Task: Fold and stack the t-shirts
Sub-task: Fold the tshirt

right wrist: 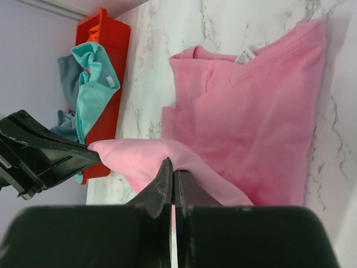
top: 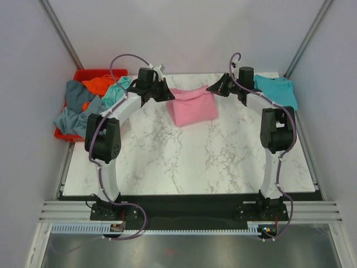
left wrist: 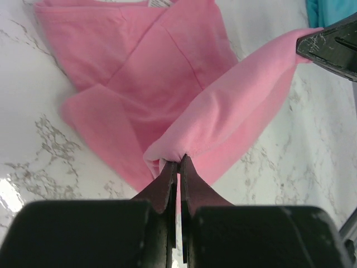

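A pink t-shirt (top: 193, 107) lies partly folded at the back middle of the marble table (top: 184, 159). One edge of it is lifted and stretched between both grippers. My left gripper (top: 168, 92) is shut on that edge's left end (left wrist: 179, 158); the cloth bunches at the fingertips. My right gripper (top: 213, 88) is shut on its right end (right wrist: 174, 167). The rest of the pink t-shirt (left wrist: 150, 72) lies flat below, its neck label showing (right wrist: 244, 56). A teal t-shirt (top: 276, 89) lies flat at the back right corner.
A red bin (top: 104, 72) stands on the table's back left corner, with grey-blue (top: 71, 114), orange (top: 99, 85) and mint (top: 117, 89) t-shirts heaped in it and hanging over its rim. Grey walls close in on both sides.
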You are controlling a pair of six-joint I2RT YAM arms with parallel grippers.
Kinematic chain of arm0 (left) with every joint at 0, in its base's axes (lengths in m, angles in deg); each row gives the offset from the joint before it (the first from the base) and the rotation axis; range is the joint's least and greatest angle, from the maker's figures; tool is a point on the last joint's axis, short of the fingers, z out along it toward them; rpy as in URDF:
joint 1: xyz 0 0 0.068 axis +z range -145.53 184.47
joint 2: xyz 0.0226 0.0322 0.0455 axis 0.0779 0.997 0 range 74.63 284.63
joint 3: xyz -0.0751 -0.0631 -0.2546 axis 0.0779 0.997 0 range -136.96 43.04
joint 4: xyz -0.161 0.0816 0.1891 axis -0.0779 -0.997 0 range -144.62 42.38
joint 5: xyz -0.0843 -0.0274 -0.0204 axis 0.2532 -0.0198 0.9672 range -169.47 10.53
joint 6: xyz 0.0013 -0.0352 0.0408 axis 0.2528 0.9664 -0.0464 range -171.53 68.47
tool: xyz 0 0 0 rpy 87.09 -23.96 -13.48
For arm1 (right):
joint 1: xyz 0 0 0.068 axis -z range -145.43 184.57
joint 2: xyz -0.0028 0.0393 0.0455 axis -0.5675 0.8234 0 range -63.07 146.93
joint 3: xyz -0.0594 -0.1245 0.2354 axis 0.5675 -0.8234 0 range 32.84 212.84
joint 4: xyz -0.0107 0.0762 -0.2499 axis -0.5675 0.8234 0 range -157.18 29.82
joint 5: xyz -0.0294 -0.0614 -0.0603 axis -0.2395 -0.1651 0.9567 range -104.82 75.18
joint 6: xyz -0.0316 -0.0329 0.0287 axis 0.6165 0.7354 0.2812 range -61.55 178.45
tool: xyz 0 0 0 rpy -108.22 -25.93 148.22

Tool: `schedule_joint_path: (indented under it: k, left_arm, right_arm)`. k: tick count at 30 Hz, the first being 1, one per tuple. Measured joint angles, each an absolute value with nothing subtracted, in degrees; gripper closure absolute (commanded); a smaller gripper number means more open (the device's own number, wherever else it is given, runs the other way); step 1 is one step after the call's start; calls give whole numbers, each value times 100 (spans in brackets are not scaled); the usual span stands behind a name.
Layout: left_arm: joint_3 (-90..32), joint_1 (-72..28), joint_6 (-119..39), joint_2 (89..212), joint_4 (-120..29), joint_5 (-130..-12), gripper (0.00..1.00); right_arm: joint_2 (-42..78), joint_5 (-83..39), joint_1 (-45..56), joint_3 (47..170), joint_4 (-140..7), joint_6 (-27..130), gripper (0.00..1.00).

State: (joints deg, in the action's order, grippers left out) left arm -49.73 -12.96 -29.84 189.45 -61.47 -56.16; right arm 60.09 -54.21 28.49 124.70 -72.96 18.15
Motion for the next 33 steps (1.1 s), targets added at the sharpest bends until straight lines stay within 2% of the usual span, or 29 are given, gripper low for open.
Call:
schedule_joint_path:
  k: [10, 11, 13, 14, 16, 17, 20, 28, 33]
  left_arm:
    - [-6136, -1268, -3183, 20294, -5898, -6289, 98]
    - [-6267, -1268, -3211, 20390, -5872, -6359, 98]
    - [-6514, -1270, -3277, 20562, -5780, -6573, 96]
    - [-6606, -1270, -3314, 20628, -5734, -6717, 81]
    - [-6691, -1279, -3425, 20667, -5662, -7054, 55]
    - [-6720, -1294, -3480, 20670, -5631, -7290, 41]
    - [-6794, -1321, -3580, 20667, -5605, -7841, 34]
    - [-6344, -1338, -3607, 20101, -6086, -8438, 25]
    - [-5677, -1152, -3272, 19369, -6549, -7557, 19]
  right_arm:
    - [7742, -5164, 2766, 14085, -7641, 1756, 100]
    - [7825, -5122, 2755, 14203, -7663, 1756, 97]
    - [7989, -5015, 2731, 14489, -7689, 1748, 79]
    - [8039, -4954, 2724, 14603, -7724, 1737, 65]
    - [8107, -4831, 2715, 14782, -7772, 1776, 48]
    - [8122, -4775, 2707, 14861, -7794, 1835, 36]
    - [8124, -4648, 2689, 15022, -7812, 2049, 27]
    - [7777, -4724, 2735, 14883, -7711, 2323, 27]
    - [7130, -5039, 2816, 14194, -7727, 2224, 29]
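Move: The pink t-shirt's far left corner lies about 10 cm ahead of the left hand, 1 cm to its left and some 6 cm below; that hand already pinches the lifted hem. The right hand, pinching the hem's other end, has the far right corner roughly 9 cm ahead, 1 cm left and 6 cm down. The folded turquoise shirt is around 32 cm to the right hand's right and 3 cm ahead; the red bin is some 38 cm to the left hand's left, level with it. The pink shirt's pinched hem is carried forward and down by both hands together, about 10 cm out and 5 cm lower, onto the shirt's far edge. There both grippers open wide and let go; the left then draws back and leftward, its wrist having swung some 20 degrees counter-clockwise, while the right rises and backs off a little, fingers tipping up. ##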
